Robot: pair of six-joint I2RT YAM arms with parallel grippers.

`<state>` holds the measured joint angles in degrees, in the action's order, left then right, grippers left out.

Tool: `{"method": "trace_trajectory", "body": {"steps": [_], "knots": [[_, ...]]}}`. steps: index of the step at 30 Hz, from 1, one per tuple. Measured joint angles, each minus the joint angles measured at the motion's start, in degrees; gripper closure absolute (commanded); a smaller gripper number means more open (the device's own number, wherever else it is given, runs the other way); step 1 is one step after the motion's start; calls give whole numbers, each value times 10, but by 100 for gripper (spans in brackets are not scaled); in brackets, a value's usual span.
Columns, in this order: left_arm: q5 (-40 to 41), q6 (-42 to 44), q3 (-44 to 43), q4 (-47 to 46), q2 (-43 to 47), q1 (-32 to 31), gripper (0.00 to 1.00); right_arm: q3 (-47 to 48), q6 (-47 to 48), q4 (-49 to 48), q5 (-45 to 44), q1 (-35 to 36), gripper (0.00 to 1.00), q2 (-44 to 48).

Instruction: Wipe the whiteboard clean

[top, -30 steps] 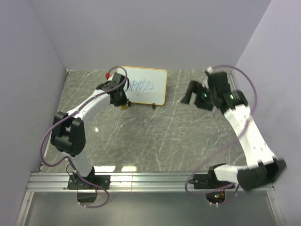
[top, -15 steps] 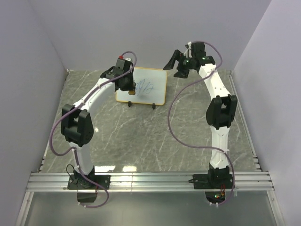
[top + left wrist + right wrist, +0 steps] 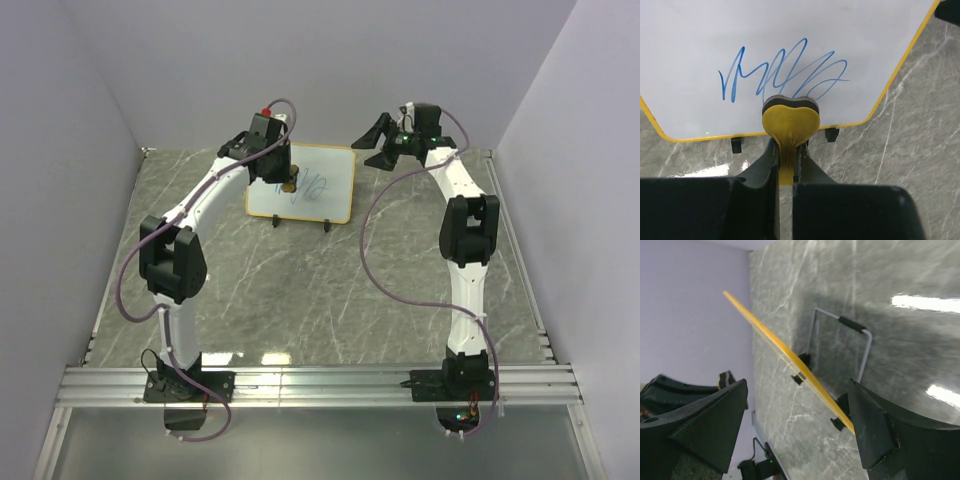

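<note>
The whiteboard [image 3: 318, 190], white with a yellow frame and black feet, stands tilted at the back of the marble table. Blue scribbles [image 3: 785, 75] cross its face [image 3: 790, 30]. My left gripper [image 3: 786, 150] is shut on the stem of a yellow heart-shaped eraser [image 3: 790, 119], whose dark felt pad presses on the lower part of the scribbles. From above, that gripper [image 3: 282, 172] hovers over the board's left half. My right gripper [image 3: 376, 141] stands open at the board's upper right corner. In the right wrist view the board's yellow edge [image 3: 785, 352] runs between the spread fingers [image 3: 797, 390].
A thin wire stand [image 3: 862, 342] props the board from behind. Lilac walls [image 3: 330, 70] close in the back and both sides. An aluminium rail [image 3: 320, 385] with both arm bases runs along the near edge. Grey marble tabletop [image 3: 320, 290] lies between the board and the rail.
My right arm swung from the right side of the table to the board's upper right corner. My left gripper brought the eraser from in front of the board's lower left edge up and back to the scribbles.
</note>
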<state>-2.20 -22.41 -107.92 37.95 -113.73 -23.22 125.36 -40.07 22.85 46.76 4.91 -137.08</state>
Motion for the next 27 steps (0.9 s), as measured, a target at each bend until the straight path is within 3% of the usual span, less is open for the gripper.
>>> {"method": "trace_trajectory", "body": {"steps": [6,16,27], "knots": [[-6,-13,-9,-3,-26,-3,100,-24,-27,-37,31,14,16,-1],[-8,-12,-27,-30,-64,-34,100,-38,-19,-56,30,38,48,-2],[-1,-12,-49,-79,-93,-79,100,-142,8,-48,28,51,64,-1]]}}
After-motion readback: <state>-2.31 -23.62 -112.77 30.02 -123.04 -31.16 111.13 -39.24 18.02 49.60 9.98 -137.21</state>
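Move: The left hand still holds the eraser in front of the whiteboard. From it the board's right edge lies about 6 cm ahead, 16 cm to the right and 8 cm lower, and the blue writing roughly 6 cm ahead, 4 cm right and 7 cm lower. From the open right hand, that same edge is some 5 cm back, 4 cm left and 8 cm below; the writing is about 5 cm back, 16 cm left and 8 cm below. Right goes left, then 8 cm down and back, closing around board's right edge; left carries eraser 9 cm rightward. ##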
